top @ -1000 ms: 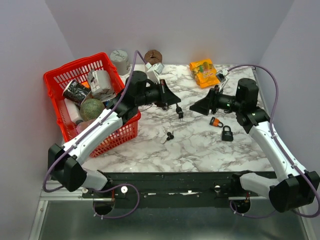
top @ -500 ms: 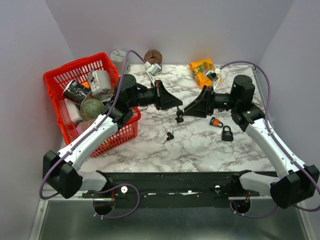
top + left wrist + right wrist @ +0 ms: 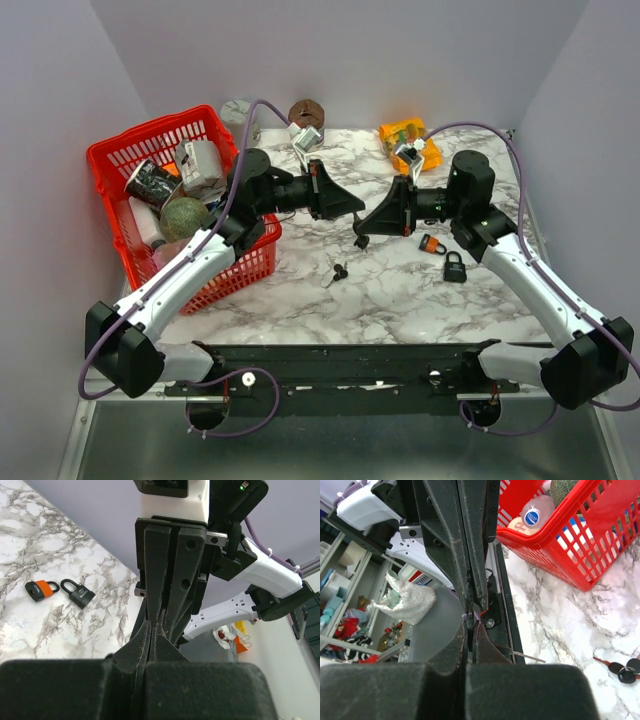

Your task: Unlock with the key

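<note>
My two grippers meet tip to tip above the middle of the marble table point(image 3: 400, 300). The left gripper point(image 3: 357, 211) point(image 3: 152, 627) is shut on a small black key point(image 3: 360, 240), part of which dangles below the tips. Facing it, the right gripper point(image 3: 366, 222) point(image 3: 472, 626) is shut on the same key point(image 3: 472, 620), a thin dark piece between its tips. An orange padlock point(image 3: 432, 243) point(image 3: 39, 590) and a black padlock point(image 3: 454, 268) point(image 3: 77, 593) lie on the table under the right arm.
A second bunch of keys point(image 3: 337, 272) point(image 3: 625, 669) lies on the marble near the centre. A red basket point(image 3: 115, 160) full of items stands at the left. An orange snack pack point(image 3: 388, 133), a brown roll point(image 3: 305, 110) and a grey can point(image 3: 238, 110) sit along the back.
The right gripper moved left to the left gripper's tip and shut on the key. The left arm shifted slightly, still shut.
</note>
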You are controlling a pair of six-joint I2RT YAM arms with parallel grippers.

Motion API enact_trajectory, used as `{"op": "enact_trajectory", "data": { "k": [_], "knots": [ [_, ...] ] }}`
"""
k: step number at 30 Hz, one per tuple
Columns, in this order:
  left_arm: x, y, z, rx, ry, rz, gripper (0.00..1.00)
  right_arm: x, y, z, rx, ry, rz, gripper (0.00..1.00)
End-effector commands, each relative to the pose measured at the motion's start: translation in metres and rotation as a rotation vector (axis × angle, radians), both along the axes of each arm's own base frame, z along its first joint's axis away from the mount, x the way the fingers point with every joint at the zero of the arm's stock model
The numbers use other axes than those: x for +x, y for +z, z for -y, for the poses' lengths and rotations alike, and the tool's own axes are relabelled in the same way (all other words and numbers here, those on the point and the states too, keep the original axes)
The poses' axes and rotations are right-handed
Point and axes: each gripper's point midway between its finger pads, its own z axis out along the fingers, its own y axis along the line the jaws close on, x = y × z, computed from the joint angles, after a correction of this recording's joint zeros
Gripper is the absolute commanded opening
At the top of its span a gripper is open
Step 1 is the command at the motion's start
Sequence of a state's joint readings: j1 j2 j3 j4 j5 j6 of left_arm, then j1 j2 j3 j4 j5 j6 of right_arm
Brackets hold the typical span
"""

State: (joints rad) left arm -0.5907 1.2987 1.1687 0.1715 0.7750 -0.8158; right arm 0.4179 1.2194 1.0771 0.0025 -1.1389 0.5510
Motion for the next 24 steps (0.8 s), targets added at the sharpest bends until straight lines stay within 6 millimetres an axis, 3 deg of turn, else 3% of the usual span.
{"op": "enact_trajectory", "data": {
  "k": [1, 3, 4, 5, 6, 7, 8, 9, 11, 12, 14, 15, 16, 18, 20, 21, 22, 23, 24],
  "knots": [
    [0.001, 0.004, -0.003, 0.003, 0.02, 0.032, 0.0, 0.003, 0.005, -0.003, 0.021, -0.001, 0.018, 0.01],
    [0.008, 0.008, -0.004, 0.026, 0.053, 0.055, 0.0, 0.007, 0.004, -0.003, 0.018, -0.029, 0.015, 0.01],
    [0.018, -0.005, -0.007, 0.079, 0.117, 0.019, 0.03, 0.016, 0.001, -0.003, 0.007, -0.083, 0.006, 0.01],
    [0.026, -0.009, -0.011, 0.118, 0.161, 0.031, 0.3, 0.02, -0.001, -0.002, -0.001, -0.121, 0.003, 0.01],
    [0.032, -0.003, -0.013, 0.137, 0.201, 0.045, 0.45, 0.027, -0.006, 0.0, -0.014, -0.167, -0.004, 0.01],
    [0.045, -0.019, -0.022, 0.211, 0.286, 0.001, 0.61, 0.038, -0.011, 0.004, -0.026, -0.23, -0.013, 0.01],
    [0.05, -0.022, -0.025, 0.243, 0.318, -0.004, 0.87, 0.048, -0.014, 0.014, -0.03, -0.28, -0.025, 0.01],
    [0.055, -0.014, -0.029, 0.263, 0.348, 0.028, 0.99, 0.055, -0.021, 0.02, -0.036, -0.315, -0.055, 0.01],
    [0.066, -0.026, -0.034, 0.338, 0.41, 0.007, 0.99, 0.077, -0.026, 0.044, -0.043, -0.424, -0.075, 0.01],
    [0.066, -0.019, -0.031, 0.344, 0.422, 0.017, 0.99, 0.08, -0.023, 0.054, -0.038, -0.458, -0.073, 0.01],
    [0.074, -0.034, -0.029, 0.417, 0.463, -0.013, 0.99, 0.097, -0.024, 0.083, -0.047, -0.573, -0.088, 0.01],
    [0.069, -0.028, -0.019, 0.421, 0.45, -0.003, 0.99, 0.101, -0.023, 0.093, -0.049, -0.61, -0.082, 0.01],
    [0.072, -0.041, -0.011, 0.458, 0.446, -0.024, 0.99, 0.102, -0.017, 0.104, -0.05, -0.651, -0.078, 0.01],
    [0.07, -0.045, 0.004, 0.461, 0.425, -0.031, 0.99, 0.118, -0.011, 0.138, -0.054, -0.799, -0.074, 0.01],
    [0.068, -0.06, 0.026, 0.464, 0.395, -0.086, 0.99, 0.129, 0.006, 0.174, -0.054, -0.965, -0.053, 0.01],
    [0.069, -0.059, 0.033, 0.453, 0.389, -0.101, 0.99, 0.132, 0.014, 0.185, -0.058, -1.022, -0.032, 0.01],
    [0.072, -0.073, 0.043, 0.47, 0.382, -0.132, 0.99, 0.131, 0.02, 0.194, -0.072, -1.069, -0.028, 0.01],
    [0.072, -0.08, 0.051, 0.465, 0.392, -0.196, 0.99, 0.134, 0.044, 0.206, -0.066, -1.143, 0.035, 0.01],
    [0.075, -0.077, 0.059, 0.455, 0.404, -0.224, 0.99, 0.134, 0.054, 0.211, -0.082, -1.163, 0.081, 0.01]
  ]
}}
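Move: The key is pinched between both hands' fingertips, right at each hand point. The orange padlock, seemingly next, lies some 18 cm right of the left hand, 2 cm ahead and 20 cm below, with the black padlock 6 cm farther right and 6 cm nearer. On the table too, the yellow padlock is about 11 cm ahead and 6 cm left. From the right hand, the orange padlock is 18 cm right, 3 cm ahead, 17 cm below. Forward about 6 cm, swinging counter-clockwise, goes the left hand as its fingers spread wide and let go of the key; then it heads right and down towards the orange padlock, rolling its left side up. The right keeps its pinch and carries the key off to the right and forward, some 20 cm in all, turning about 55 degrees clockwise. ##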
